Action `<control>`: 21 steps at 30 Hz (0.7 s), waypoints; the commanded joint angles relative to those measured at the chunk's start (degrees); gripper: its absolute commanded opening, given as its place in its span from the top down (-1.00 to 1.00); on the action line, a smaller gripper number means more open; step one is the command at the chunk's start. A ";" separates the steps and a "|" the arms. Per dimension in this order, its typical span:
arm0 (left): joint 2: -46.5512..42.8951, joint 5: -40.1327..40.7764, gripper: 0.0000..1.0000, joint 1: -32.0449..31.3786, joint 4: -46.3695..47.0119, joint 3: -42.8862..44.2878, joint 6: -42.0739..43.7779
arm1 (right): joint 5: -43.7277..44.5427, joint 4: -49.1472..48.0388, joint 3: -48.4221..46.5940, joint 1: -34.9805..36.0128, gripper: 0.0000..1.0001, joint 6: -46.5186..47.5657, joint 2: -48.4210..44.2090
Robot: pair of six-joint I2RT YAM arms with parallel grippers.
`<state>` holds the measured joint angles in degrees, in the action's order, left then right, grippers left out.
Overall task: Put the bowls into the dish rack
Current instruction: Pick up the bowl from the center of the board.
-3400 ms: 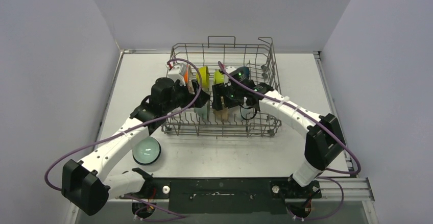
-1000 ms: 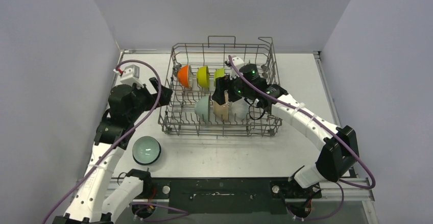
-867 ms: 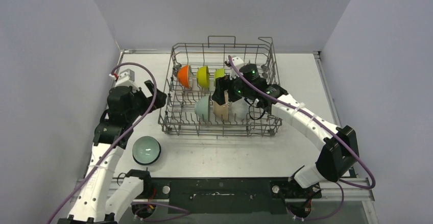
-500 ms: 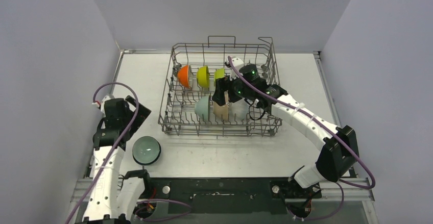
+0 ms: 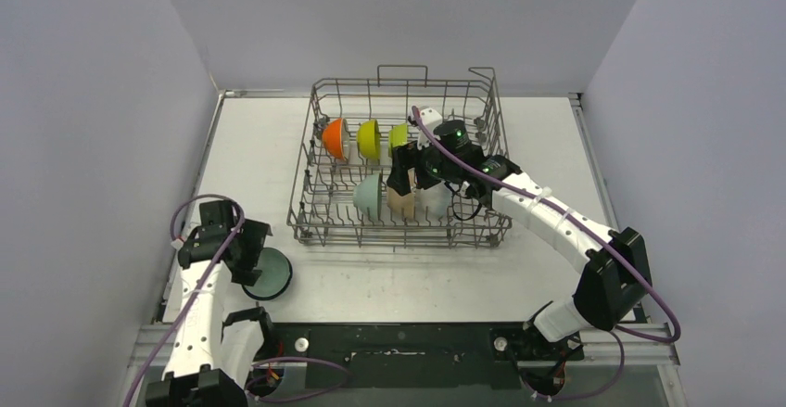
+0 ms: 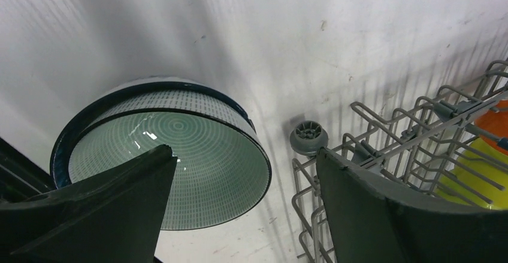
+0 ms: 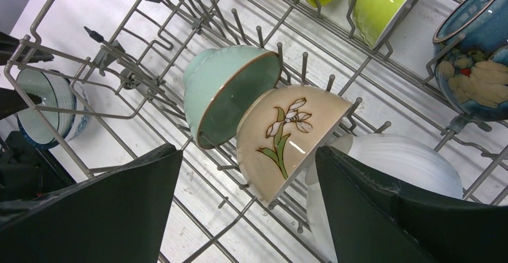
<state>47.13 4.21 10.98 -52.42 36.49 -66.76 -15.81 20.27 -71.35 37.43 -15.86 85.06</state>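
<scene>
A blue-patterned bowl (image 5: pixel 274 278) (image 6: pixel 180 167) with a green-inside bowl nested in it stands upright on the table at the near left. My left gripper (image 5: pixel 250 257) (image 6: pixel 247 153) hangs open just over it, one finger above its inside, the other out past its rim. The grey wire dish rack (image 5: pixel 482 231) (image 6: pixel 383 131) holds orange (image 5: pixel 335 138), yellow (image 5: pixel 368 138) and lime (image 5: pixel 398 134) bowls at the back. In front stand pale green (image 7: pixel 227 89), flowered beige (image 7: pixel 287 131) and white (image 7: pixel 395 167) bowls. My right gripper (image 5: pixel 408 180) (image 7: pixel 248 152) is open above the beige bowl, holding nothing.
A dark blue bowl (image 7: pixel 473 77) sits on edge at the rack's right side. A small grey wheel (image 6: pixel 309 138) at the rack's near-left corner lies close to the patterned bowl. The side walls stand near the table's left and right edges.
My left arm has swung away from the rack's left side, back and down to the patterned bowl on the table. My right gripper has barely moved.
</scene>
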 commanded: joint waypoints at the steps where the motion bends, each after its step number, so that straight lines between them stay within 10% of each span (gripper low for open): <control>1: 0.28 -2.47 -0.70 0.44 -0.87 0.32 -3.68 | 1.13 -1.24 0.62 -0.34 -0.70 0.66 -0.64; 21: 0.27 -10.04 0.88 0.44 9.57 -6.07 -5.56 | 1.36 -1.61 -0.65 -0.35 -0.71 0.34 0.01</control>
<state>48.31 -5.19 11.35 -44.21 30.15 -71.66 -15.40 20.25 -71.20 37.43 -15.79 85.06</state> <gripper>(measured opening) 0.188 0.851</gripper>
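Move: Just back of the left hand, about 5 cm and 1 cm to its right, lies the middle of the pale green bowl, some 5 cm below the hand, with its far rim between the open fingers. The blue-rimmed bowl it is nested in sits right beneath it, 2 cm lower. The rack's near left corner stands about 5 cm ahead of the left hand and 9 cm to its right. From the right hand the pale green bowl lies about 18 cm back, 30 cm left and 17 cm below. Closing over the far rim of the pale green bowl, the left hand slides about 3 cm to its right and sinks about 3 cm, rolling some 10 degrees so that its left side dips. The fingers shut from wide open to a pinch on the rim, one inside the bowl and one outside; the hand then edges about 1 cm forward and begins to rise, by just under 1 cm. ##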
